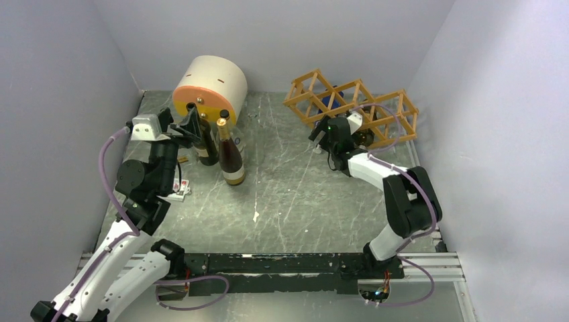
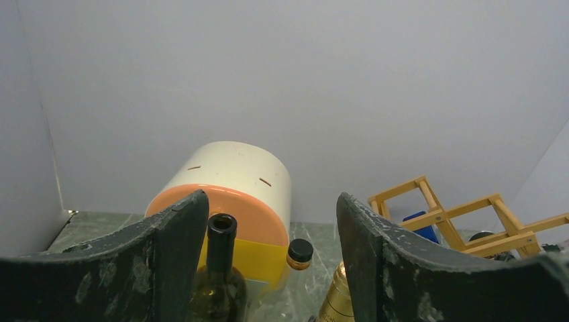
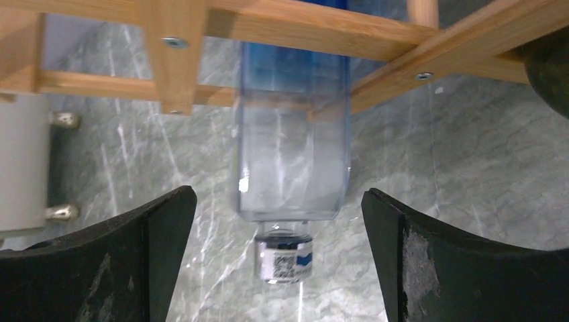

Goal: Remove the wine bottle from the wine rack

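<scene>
The wine rack (image 1: 349, 107), an orange-tan stick lattice, stands at the back right. In the right wrist view its sticks (image 3: 302, 27) cross above a blue-tinted clear wine bottle (image 3: 292, 161) lying in a cell. The bottle's capped neck (image 3: 285, 258) points at my right gripper (image 3: 276, 194), which is open. Its fingers flank the neck without touching it. A dark bottle (image 3: 550, 67) lies in the neighbouring cell. My left gripper (image 2: 272, 196) is open at the back left, with a dark open-necked bottle (image 2: 221, 241) beside its left finger.
A cream and orange cylinder (image 1: 209, 90) lies at the back left. Two upright bottles stand before it, the dark one (image 1: 204, 144) and a gold-capped one (image 1: 230, 154). A small black-capped bottle (image 2: 300, 253) shows between them. Grey walls close in on three sides.
</scene>
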### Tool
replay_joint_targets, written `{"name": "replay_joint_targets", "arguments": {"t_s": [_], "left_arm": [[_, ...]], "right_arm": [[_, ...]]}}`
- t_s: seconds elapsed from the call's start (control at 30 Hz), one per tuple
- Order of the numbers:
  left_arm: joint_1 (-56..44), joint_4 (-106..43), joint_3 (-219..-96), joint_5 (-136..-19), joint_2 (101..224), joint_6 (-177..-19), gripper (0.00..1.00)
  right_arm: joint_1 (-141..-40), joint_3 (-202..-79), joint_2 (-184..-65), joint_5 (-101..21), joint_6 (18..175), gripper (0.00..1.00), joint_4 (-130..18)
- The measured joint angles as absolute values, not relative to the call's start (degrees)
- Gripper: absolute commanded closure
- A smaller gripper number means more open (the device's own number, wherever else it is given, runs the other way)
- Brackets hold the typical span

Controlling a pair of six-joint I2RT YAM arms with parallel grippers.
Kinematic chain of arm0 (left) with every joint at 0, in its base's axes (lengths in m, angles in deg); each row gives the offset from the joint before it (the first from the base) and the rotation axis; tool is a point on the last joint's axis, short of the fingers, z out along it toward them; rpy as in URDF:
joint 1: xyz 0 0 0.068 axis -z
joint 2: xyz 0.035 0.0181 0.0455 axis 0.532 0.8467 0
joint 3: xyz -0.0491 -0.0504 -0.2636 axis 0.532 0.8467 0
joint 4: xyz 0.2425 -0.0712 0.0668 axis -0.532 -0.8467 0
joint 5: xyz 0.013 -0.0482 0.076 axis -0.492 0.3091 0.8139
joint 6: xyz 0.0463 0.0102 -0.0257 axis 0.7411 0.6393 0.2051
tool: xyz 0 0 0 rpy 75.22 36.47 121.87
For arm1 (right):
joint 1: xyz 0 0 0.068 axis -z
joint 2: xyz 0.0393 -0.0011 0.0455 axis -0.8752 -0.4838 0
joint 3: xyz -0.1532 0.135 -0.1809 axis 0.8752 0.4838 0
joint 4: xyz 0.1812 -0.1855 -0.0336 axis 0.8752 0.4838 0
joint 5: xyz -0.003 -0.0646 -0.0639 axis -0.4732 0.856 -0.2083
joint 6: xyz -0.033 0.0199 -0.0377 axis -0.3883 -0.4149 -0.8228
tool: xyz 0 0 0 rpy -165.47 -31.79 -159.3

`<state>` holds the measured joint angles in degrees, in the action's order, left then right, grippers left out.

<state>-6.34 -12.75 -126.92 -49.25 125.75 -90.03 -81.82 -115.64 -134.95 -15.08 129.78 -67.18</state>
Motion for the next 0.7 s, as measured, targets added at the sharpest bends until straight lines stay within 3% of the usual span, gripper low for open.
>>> {"name": "replay_joint_targets", "arguments": {"t_s": [0.47,0.7], "left_arm": [[-6.34,-12.4,-126.92,-48.6,124.5,-90.0,0.3],[-6.34,-12.42,-126.92,-48.29,124.88,-89.98,0.31]], "right_arm": [[-80.53,-117.56,-145.73,-13.74,132.31,0.19,-76.41],[-80.4,-117.32,-148.55,-13.85,133.01,0.44,-82.55]]}}
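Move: The blue bottle lies in the wine rack with its neck sloping out towards you; its middle is about 8 cm ahead of the right hand, 1 cm to its right and 5 cm lower, between the lines of the open fingers. The dark bottle in the rack is roughly 14 cm to the hand's right and 3 cm ahead, about 5 cm lower. From the left hand the blue bottle lies some 22 cm ahead, 41 cm right and 35 cm below. Sink the right gripper first, about 3 cm, then push it forward over the neck to some 4 cm in all, still easing down slightly, so that the pads come either side of the blue bottle's square body. Close the wide-open fingers by roughly a third as you go in, until they come up against its sides; keep them pointing forward and down. ##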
